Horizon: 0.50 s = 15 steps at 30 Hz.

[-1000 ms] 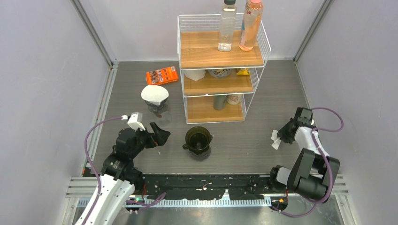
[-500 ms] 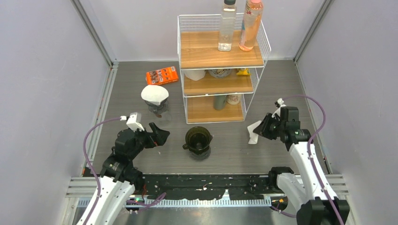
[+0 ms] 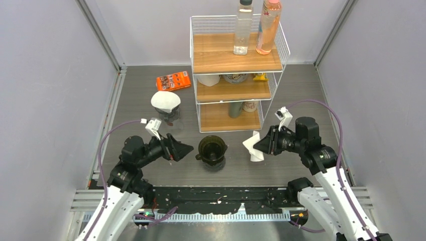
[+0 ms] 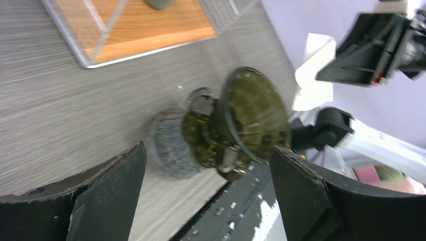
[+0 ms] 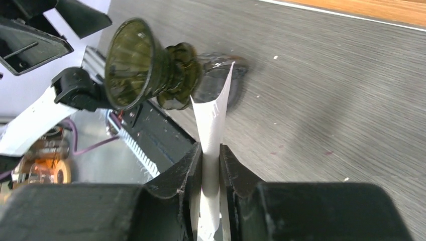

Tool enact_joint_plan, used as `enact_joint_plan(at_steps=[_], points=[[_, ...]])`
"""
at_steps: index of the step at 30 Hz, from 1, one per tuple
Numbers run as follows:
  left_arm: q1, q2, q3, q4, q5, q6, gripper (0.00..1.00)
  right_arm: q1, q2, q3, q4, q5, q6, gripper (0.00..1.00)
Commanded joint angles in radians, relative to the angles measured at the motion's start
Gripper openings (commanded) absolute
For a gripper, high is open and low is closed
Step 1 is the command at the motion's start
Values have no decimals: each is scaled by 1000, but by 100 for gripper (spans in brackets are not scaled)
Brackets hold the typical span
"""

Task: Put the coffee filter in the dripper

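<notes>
The dripper [image 3: 211,148], a dark olive glass cone on a round base, stands on the table in front of the shelf. In the right wrist view the dripper [image 5: 135,65] shows its mouth. My right gripper [image 3: 260,145] is shut on the folded white coffee filter [image 3: 252,147], just right of the dripper and above the table. That view shows the filter [image 5: 213,120] pinched between the jaws of the right gripper [image 5: 211,150]. To the left of the dripper [image 4: 251,118], my left gripper [image 3: 183,149] stands wide open and empty, also seen as the left gripper [image 4: 207,148].
A wire shelf [image 3: 236,75] with wooden boards stands behind the dripper, with two bottles [image 3: 253,25] on top. A glass vessel topped by a white paper filter [image 3: 166,102] sits at the left. An orange packet [image 3: 173,80] lies behind it. Walls close in on both sides.
My right arm has swung from the far right in toward the dripper, carrying the filter. The left gripper has shifted a little to the right, toward the dripper.
</notes>
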Motion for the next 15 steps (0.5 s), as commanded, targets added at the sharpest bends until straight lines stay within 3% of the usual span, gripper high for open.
enact_joint_plan(at_steps=[1,6,15], points=[[-105,40,100,116,90,-36,99,55,1,59,88,-65,31,24],[-308,154,217,150,42,1,99,140,37,87,123,-69,69,25],[-481,452,412,198,24,38,97,269,114,149,198,-62,128,25]])
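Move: The coffee filter, pinched in my right hand, is about 28 cm to the right of my open left hand, 2 cm farther out and slightly higher. The green dripper stands between my hands, roughly 12 cm right of my left hand, 1 cm ahead and 4 cm lower, with the grey carafe directly under it, about 8 cm farther down. From my right hand the dripper is some 19 cm to the left, about level fore-and-aft, and 6 cm below. I swing my left hand right and up about 10 cm each way, drawing it back some 5 cm, so its wide-open fingers come over the dripper's left side towards the filter while the wrist turns about 25 degrees clockwise. My right hand keeps the filter pinched and carries it about 5 cm left and 4 cm up towards the dripper and the left hand, turning some 15 degrees counter-clockwise. ##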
